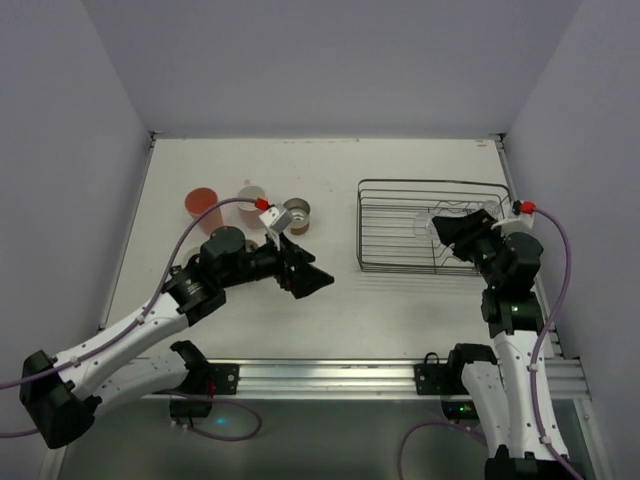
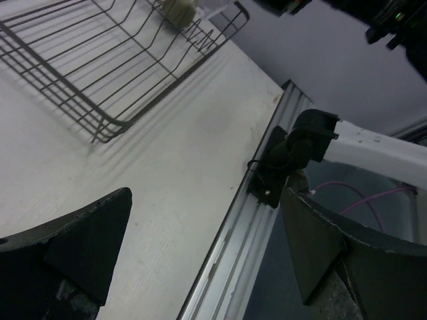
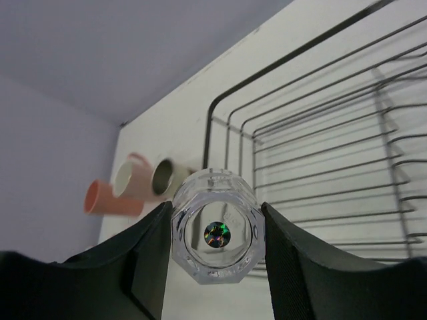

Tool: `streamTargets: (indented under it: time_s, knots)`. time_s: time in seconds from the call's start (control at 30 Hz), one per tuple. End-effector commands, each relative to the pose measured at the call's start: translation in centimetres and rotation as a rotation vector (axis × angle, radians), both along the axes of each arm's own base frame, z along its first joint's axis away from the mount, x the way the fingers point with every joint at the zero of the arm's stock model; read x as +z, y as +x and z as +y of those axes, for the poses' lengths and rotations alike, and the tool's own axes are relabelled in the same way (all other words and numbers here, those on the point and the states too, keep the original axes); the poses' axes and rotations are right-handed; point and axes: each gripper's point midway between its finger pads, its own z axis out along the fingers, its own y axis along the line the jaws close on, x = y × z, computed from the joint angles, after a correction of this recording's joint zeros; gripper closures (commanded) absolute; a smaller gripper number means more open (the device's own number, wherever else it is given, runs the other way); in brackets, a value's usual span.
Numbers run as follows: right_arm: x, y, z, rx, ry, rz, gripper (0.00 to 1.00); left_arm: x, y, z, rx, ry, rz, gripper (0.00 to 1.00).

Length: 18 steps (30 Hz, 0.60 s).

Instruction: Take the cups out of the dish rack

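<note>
The dark wire dish rack [image 1: 395,228] stands at the right of the table, also seen in the right wrist view [image 3: 333,153] and the left wrist view [image 2: 80,73]. My right gripper [image 1: 440,228] hangs over the rack's right half, shut on a clear cup [image 3: 215,230] lying sideways between its fingers [image 3: 143,263]. On the table to the left stand a salmon-orange cup [image 1: 201,203], a pale pink cup [image 1: 251,197] and a shiny metal cup [image 1: 297,213]. My left gripper [image 1: 316,283] is open and empty [image 2: 207,253], high over bare table between those cups and the rack.
The aluminium rail [image 1: 330,377] with both arm bases runs along the near edge. White walls close in the table at the back and both sides. The left arm's forearm [image 1: 230,262] lies just in front of the set-down cups.
</note>
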Motion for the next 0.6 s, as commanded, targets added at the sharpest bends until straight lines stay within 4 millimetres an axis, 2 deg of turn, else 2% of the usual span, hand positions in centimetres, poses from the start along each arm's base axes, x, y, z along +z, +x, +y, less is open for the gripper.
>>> streamTargets:
  time_s: [0.0, 0.03, 0.07, 0.1, 0.13, 0.17, 0.2, 0.27, 0.43, 0.57]
  knots:
    - [3.4, -2.7, 7.4, 0.367, 0.18, -0.139, 0.71, 5.0, -0.5, -3.3, -0.114, -0.257, 0.052, 0.04]
    - [3.6, -3.4, 8.9, 0.436, 0.195, -0.172, 0.71, 4.7, -0.3, -3.8, -0.119, -0.27, 0.078, 0.06]
    - [3.7, -3.8, 9.7, 0.471, 0.206, -0.182, 0.71, 5.5, -0.2, -4.3, -0.131, -0.313, 0.066, 0.1]
    - [3.9, -4.8, 11.2, 0.534, 0.218, -0.192, 0.71, 4.7, 0.2, -5.1, -0.131, -0.317, 0.127, 0.12]
    - [4.0, -5.1, 11.9, 0.568, 0.242, -0.214, 0.71, 4.5, 0.3, -5.5, -0.141, -0.325, 0.142, 0.14]
    - [4.1, -5.4, 12.5, 0.595, 0.259, -0.226, 0.71, 5.2, 0.4, -5.9, -0.152, -0.354, 0.133, 0.17]
    - [4.0, -5.8, 13.3, 0.63, 0.294, -0.216, 0.71, 4.3, 0.6, -6.6, -0.156, -0.348, 0.176, 0.19]
    - [4.0, -6.6, 14.5, 0.709, 0.32, -0.248, 0.71, 4.6, 0.7, -7.2, -0.164, -0.372, 0.178, 0.23]
    - [2.8, -6.7, 16.7, 0.816, 0.357, -0.208, 0.71, 4.0, 0.7, -8.3, -0.162, -0.399, 0.22, 0.32]
    - [1.7, -6.9, 17.6, 0.843, 0.382, -0.195, 0.71, 4.2, 0.0, -8.7, -0.175, -0.422, 0.217, 0.51]
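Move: The clear cup is already pinched by its base in the right hand, its middle about 3 cm left of and 2 cm ahead of that hand's point. From the left hand it is roughly 29 cm right and 13 ahead, at about the same height. The open left gripper waits some 32 cm left of the right hand and 11 back. The rack's middle is 6 cm ahead of the right hand and 20 below; the beige mug is about 15 right, 6 ahead and 18 down. The clear cup is carried quickly to the robot's left, some 17 cm and about 6 cm back, mouth first towards the left gripper; the right hand keeps its grip and swings about 45 degrees counter-clockwise. The left hand comes to meet the cup, going about 8 cm right and slightly up, its fingers tipping up to near level and closing from wide open to about half at the rim. ##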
